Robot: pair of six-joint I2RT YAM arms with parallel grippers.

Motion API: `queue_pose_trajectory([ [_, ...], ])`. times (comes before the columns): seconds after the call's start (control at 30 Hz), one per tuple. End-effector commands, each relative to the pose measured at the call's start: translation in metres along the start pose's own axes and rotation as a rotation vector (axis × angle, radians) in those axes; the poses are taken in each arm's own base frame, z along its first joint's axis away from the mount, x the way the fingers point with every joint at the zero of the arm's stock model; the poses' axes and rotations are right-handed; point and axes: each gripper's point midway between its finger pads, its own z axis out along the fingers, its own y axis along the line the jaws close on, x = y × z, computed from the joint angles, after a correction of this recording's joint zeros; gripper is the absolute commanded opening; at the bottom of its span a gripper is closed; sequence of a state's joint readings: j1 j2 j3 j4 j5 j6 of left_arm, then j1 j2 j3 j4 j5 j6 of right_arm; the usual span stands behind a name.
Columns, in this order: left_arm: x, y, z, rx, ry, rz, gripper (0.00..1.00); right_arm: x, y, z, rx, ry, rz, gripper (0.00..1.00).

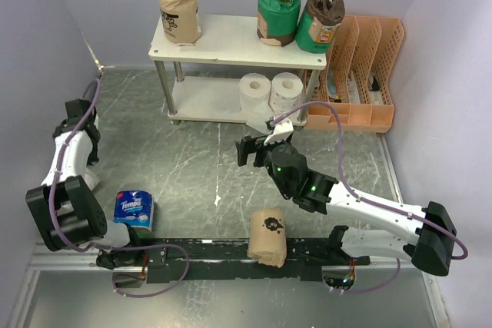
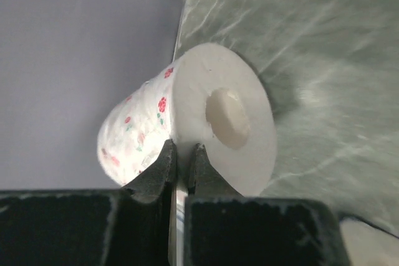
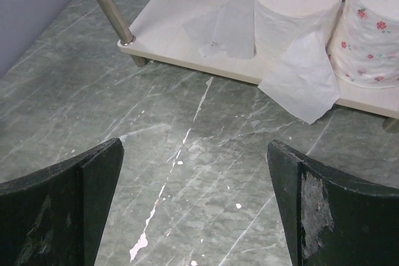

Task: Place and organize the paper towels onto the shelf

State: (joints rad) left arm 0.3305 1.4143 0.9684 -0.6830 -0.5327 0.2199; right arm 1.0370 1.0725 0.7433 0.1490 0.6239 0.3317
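The shelf (image 1: 223,36) holds a tan bag (image 1: 180,13) and two green bags (image 1: 277,11) on top. Two white rolls (image 1: 254,91) stand on its lower board (image 3: 168,23), and one (image 3: 298,10) trails a loose sheet. Another tan bag (image 1: 267,237) and the blue Tempo roll (image 1: 133,210) lie near the arm bases. My left gripper (image 1: 77,109) is by the left wall. Its fingers (image 2: 159,169) are pressed together on the rim of a white flower-print roll (image 2: 187,116), which is mostly hidden in the top view. My right gripper (image 3: 196,172) is open and empty over the floor before the lower board.
An orange slotted file rack (image 1: 361,74) stands right of the shelf. The purple wall (image 2: 75,60) is close on the left of the left gripper. A metal shelf post (image 3: 106,1) stands ahead and left of the right gripper.
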Motion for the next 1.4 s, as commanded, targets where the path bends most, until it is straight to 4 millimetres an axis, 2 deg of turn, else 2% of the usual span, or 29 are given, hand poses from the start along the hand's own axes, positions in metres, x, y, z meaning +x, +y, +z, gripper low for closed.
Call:
queue_pose_trajectory([
  [0.0, -0.061, 0.001, -0.077, 0.285, -0.267, 0.06, 0.07, -0.003, -0.004, 0.002, 0.017, -0.018, -0.001, 0.99],
  [0.07, -0.09, 0.005, -0.122, 0.4, -0.404, 0.089, 0.07, -0.003, -0.005, 0.002, 0.025, -0.012, -0.004, 0.99],
  [0.1, -0.098, 0.003, -0.141, 0.464, -0.448, 0.106, 0.07, -0.004, -0.005, 0.002, 0.029, -0.013, -0.005, 0.99],
  [0.17, -0.108, -0.015, -0.175, 0.64, -0.537, 0.138, 0.07, -0.004, -0.007, 0.001, 0.039, -0.016, -0.001, 0.99],
  [0.23, -0.113, -0.036, -0.203, 0.811, -0.616, 0.144, 0.07, -0.005, -0.01, 0.0, 0.048, -0.023, 0.009, 0.99],
  [0.3, -0.12, -0.05, -0.224, 0.931, -0.698, 0.072, 0.07, -0.007, -0.013, -0.001, 0.058, -0.03, 0.015, 0.98],
  [0.37, -0.131, -0.058, -0.245, 1.031, -0.78, -0.045, 0.07, -0.008, -0.016, -0.003, 0.072, -0.03, 0.016, 0.98],
  [0.47, -0.135, -0.063, -0.276, 1.16, -0.859, -0.222, 0.07, -0.011, -0.022, -0.007, 0.098, -0.034, 0.023, 0.98],
  [0.57, -0.136, -0.082, -0.279, 1.275, -0.744, -0.403, 0.07, -0.013, -0.028, -0.012, 0.119, -0.037, 0.034, 0.98],
  [0.7, -0.135, -0.124, -0.266, 1.114, -0.534, -0.479, 0.07, -0.016, -0.033, -0.017, 0.135, -0.044, 0.062, 0.98],
  [0.77, -0.125, -0.143, -0.271, 1.11, -0.442, -0.488, 0.07, -0.016, -0.035, -0.019, 0.14, -0.046, 0.079, 0.97],
  [0.8, -0.121, -0.151, -0.266, 1.129, -0.418, -0.513, 0.07, -0.016, -0.036, -0.02, 0.141, -0.047, 0.083, 0.97],
  [0.9, -0.124, -0.163, -0.261, 1.156, -0.47, -0.684, 0.07, -0.016, -0.038, -0.021, 0.154, -0.044, 0.087, 0.97],
  [0.93, -0.132, -0.163, -0.261, 1.169, -0.524, -0.757, 0.07, -0.016, -0.039, -0.022, 0.159, -0.043, 0.087, 0.97],
  [1.07, -0.147, -0.179, -0.244, 1.16, -0.48, -0.937, 0.07, -0.017, -0.043, -0.024, 0.178, -0.035, 0.091, 0.97],
  [1.13, -0.156, -0.186, -0.244, 1.197, -0.483, -0.99, 0.07, -0.017, -0.047, -0.027, 0.19, -0.036, 0.102, 0.97],
  [1.23, -0.174, -0.186, -0.25, 1.242, -0.551, -1.049, 0.07, -0.018, -0.051, -0.032, 0.195, -0.054, 0.141, 0.96],
  [1.37, -0.199, -0.184, -0.255, 1.229, -0.653, -1.05, 0.07, -0.019, -0.055, -0.036, 0.199, -0.075, 0.17, 0.96],
])
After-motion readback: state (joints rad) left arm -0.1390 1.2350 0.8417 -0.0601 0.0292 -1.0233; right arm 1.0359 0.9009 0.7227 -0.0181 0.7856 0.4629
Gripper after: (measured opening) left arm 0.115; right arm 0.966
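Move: The left gripper already has the flowered roll pinched by its rim beside the left wall. The empty left half of the lower shelf lies about 23 cm ahead and 37 cm to its right, some 5 cm below. The shelf's front left post stands roughly 19 cm ahead and 27 cm right; the loose-sheet roll is about 16 cm right of the empty spot, level with it. From the right gripper that spot is some 20 cm ahead, 12 cm left and 19 cm below. Keep the left fingers shut on the flowered roll's rim and lift it steeply up and forward, then sweep it about 28 cm to the right, sinking partway, and finish with a short push forward to the shelf's front left post. Swing the wrist some 85 degrees so the fingers go from pointing left and down to forward, slightly down. Ease the open right gripper about 5 cm right, turning slightly clockwise. ##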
